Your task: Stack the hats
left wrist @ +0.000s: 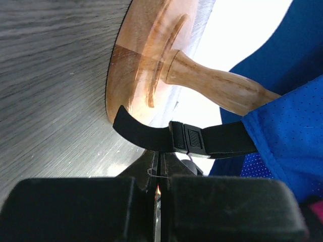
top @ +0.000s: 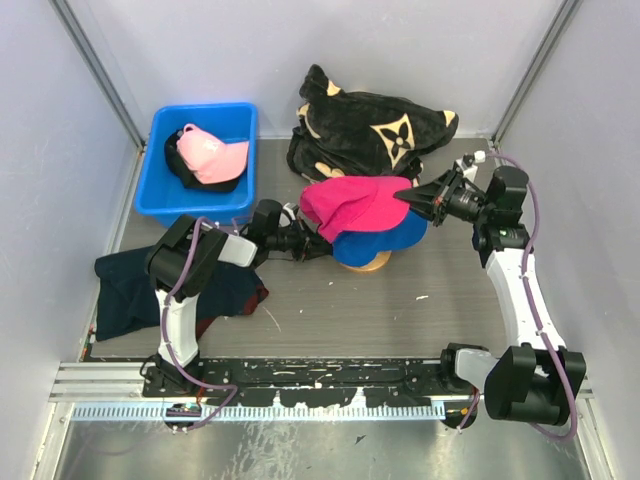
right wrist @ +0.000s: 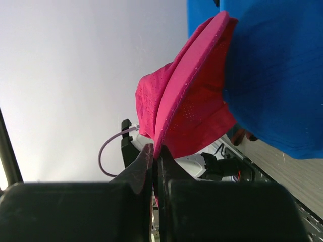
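A magenta cap point(top: 355, 203) lies over a royal blue cap point(top: 385, 240) on a wooden stand point(top: 372, 263) at mid-table. My right gripper point(top: 408, 197) is shut on the magenta cap's brim edge; the right wrist view shows the magenta cap point(right wrist: 192, 111) rising from the right gripper point(right wrist: 156, 151) beside the blue cap point(right wrist: 272, 75). My left gripper point(top: 320, 245) reaches under the caps' left side. In the left wrist view the left gripper point(left wrist: 158, 164) is shut, tips at the lower edge of a black buckled strap point(left wrist: 146, 133); whether it pinches the strap I cannot tell. A light pink cap point(top: 210, 155) and a black cap point(top: 177, 152) lie in the blue bin point(top: 200, 112).
A big black plush bundle with tan flower marks point(top: 370, 130) sits just behind the stand. A dark navy cloth point(top: 125, 285) lies at the front left by the left arm's base. Grey walls close in on both sides.
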You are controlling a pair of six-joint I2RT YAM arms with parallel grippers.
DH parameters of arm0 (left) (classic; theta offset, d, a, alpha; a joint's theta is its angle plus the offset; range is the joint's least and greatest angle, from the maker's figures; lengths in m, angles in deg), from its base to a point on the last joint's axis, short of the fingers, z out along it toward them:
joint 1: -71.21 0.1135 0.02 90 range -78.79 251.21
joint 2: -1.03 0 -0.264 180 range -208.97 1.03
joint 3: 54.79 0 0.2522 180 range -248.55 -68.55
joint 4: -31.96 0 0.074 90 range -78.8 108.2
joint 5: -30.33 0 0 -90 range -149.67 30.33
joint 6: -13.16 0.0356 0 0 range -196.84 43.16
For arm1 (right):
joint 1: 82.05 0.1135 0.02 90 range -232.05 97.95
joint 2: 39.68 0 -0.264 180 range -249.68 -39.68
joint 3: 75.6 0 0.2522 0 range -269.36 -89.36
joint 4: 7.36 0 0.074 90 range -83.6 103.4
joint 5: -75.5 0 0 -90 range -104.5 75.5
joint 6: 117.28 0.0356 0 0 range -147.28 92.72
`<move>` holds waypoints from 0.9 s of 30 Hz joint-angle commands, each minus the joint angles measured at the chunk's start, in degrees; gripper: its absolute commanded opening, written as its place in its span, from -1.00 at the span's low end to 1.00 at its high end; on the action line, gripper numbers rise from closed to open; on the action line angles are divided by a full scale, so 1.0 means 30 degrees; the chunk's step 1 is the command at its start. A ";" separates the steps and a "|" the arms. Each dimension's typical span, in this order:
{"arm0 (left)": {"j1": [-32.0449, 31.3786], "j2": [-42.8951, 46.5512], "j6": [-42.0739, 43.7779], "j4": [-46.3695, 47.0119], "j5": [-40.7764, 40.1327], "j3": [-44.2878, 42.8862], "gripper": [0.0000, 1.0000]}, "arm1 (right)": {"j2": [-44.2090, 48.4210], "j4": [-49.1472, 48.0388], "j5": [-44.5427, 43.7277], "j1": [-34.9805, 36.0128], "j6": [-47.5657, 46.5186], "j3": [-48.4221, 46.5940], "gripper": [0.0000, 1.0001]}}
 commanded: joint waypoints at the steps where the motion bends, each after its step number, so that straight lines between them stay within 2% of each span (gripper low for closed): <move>1: -0.0099 0.0011 -0.0192 0.0474 0.0121 -0.0678 -0.91 | -0.0437 -0.0695 -0.0085 0.0808 -0.0831 0.0292 -0.99; 4: -0.0152 -0.0003 -0.0258 0.0431 0.0070 -0.0846 -0.91 | -0.1018 -0.0341 -0.0156 0.1008 -0.1373 -0.0129 -0.98; 9: -0.0202 -0.0149 -0.0557 0.0629 0.0078 -0.1101 -0.91 | -0.1945 0.3373 -0.0663 0.0876 -0.5130 -0.1350 -0.98; 19: -0.0217 -0.0475 -0.0758 0.0888 -0.0064 -0.0741 -0.93 | -0.2948 0.5710 -0.1132 -0.0477 -0.8825 -0.1640 -0.99; 25: -0.0217 -0.0948 -0.0774 0.1212 -0.0065 -0.0082 -0.93 | -0.2955 0.5953 -0.1109 -0.0783 -0.9376 -0.0963 -0.99; 27: -0.0202 -0.1140 -0.0758 0.1340 -0.0066 0.0153 -0.94 | -0.2888 0.4928 -0.0657 -0.0777 -0.8614 -0.0866 -0.98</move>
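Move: The right hand, still pinching the pink hat by its brim, has the blue hat's crown on the stand about 6 cm to its left, 2 cm ahead and some 10 cm below. The pink crown hangs about 9 cm to the left of that hand, and the plush blanket lies roughly 22 cm ahead, 3 cm left and well below. From the left hand, gripping the blue hat's strap, the blue crown is about 8 cm right, 2 cm ahead and 14 cm up. Downward, about 7 cm, the right hand lowers the pink hat over the blue crown, drifting forward a couple of centimetres and, after a small swing left, back to the right, its fingertips tipping down some 10 degrees while they keep the brim. The left hand stays low beside the stand, still pinching the blue hat's strap and barely lifting. ##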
